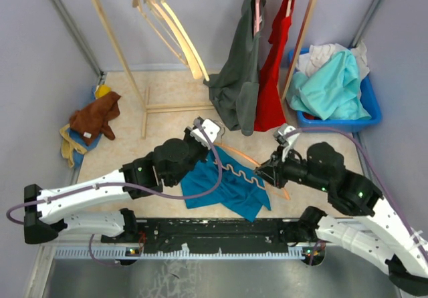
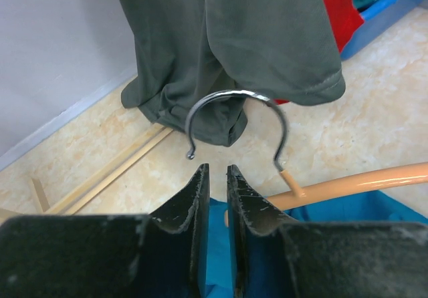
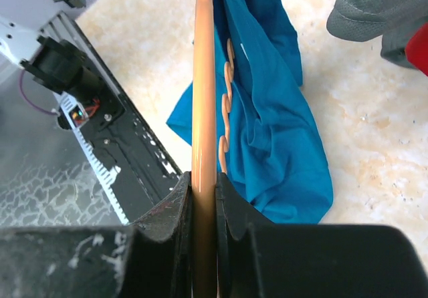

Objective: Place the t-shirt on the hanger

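The teal-blue t-shirt [image 1: 231,190] hangs from the hanger's left part between the arms, also in the right wrist view [image 3: 281,131] and under the left jaws [image 2: 374,211]. The orange hanger [image 1: 246,172] runs across it, wavy bar [image 3: 226,111] on the cloth. Its silver hook [image 2: 234,111] curves just beyond my left gripper [image 2: 217,168]. That gripper [image 1: 204,129] stands open by a narrow gap, nothing pinched at its tips. My right gripper [image 3: 203,176] is shut on the hanger's straight arm [image 3: 203,77], at the hanger's right end [image 1: 269,171].
Behind stands a wooden rack [image 1: 127,71] with cream hangers [image 1: 170,24], a dark grey shirt [image 1: 237,77] and a red garment [image 1: 271,84]. A blue bin [image 1: 371,107] with an aqua garment [image 1: 331,87] sits back right. A brown cloth pile [image 1: 93,117] lies at the left.
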`<state>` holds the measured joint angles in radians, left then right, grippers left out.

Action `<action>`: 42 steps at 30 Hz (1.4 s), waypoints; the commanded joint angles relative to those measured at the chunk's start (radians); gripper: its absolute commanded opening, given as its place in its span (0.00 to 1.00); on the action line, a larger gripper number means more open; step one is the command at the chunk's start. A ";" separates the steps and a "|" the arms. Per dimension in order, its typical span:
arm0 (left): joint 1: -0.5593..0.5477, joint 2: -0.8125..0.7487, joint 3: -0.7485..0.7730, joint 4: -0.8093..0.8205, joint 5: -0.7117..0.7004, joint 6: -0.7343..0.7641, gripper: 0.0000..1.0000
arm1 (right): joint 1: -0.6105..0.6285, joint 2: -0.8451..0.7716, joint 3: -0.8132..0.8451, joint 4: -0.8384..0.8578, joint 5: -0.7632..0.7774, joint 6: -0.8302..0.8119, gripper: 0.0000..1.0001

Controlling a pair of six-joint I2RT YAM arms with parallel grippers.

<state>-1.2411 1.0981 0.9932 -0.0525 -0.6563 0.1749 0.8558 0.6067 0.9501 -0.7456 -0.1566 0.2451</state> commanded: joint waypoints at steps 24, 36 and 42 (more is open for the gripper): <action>-0.005 0.029 0.402 -0.670 -0.138 -0.461 0.32 | 0.008 -0.369 -0.369 0.650 -0.007 0.198 0.00; -0.031 -0.026 0.250 -0.588 -0.193 -0.611 0.39 | 0.008 -0.358 -0.371 0.714 -0.008 0.222 0.00; -0.035 -0.024 0.212 -0.539 -0.226 -0.634 0.43 | 0.008 -0.349 -0.364 0.737 -0.008 0.230 0.00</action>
<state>-1.2682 1.0744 1.2324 -0.6453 -0.8410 -0.4232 0.8558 0.2577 0.5491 -0.1825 -0.1738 0.4656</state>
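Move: The t-shirt's shoulder at the hanger's left end lies about 8 cm below the left hand and 2 cm ahead, with no clear offset sideways. The hanger's hook stands some 4 cm ahead and 4 cm to the right of that hand, 3 cm lower; the grey garment's hem is about 12 cm ahead, 10 cm right and 8 cm below. The right hand already grips the hanger's right arm; from it the shoulder lies about 12 cm ahead, 17 cm left and 5 cm lower. The left hand, already clear of the cloth, rises about 10 cm and swings some 5 cm left around the hanger's end, then sinks back to its starting height and draws about 2 cm back, tipping its fingers down and turning counter-clockwise while they open to nearly half, ending close to the shirt's draped shoulder with no touch to be made out. Meanwhile the right hand keeps its hold on the hanger's right arm and rolls it some 30 degrees, left side rising, nearly in place but for a rise of about 3 cm, so lifting the hanger's left end under the shirt. ##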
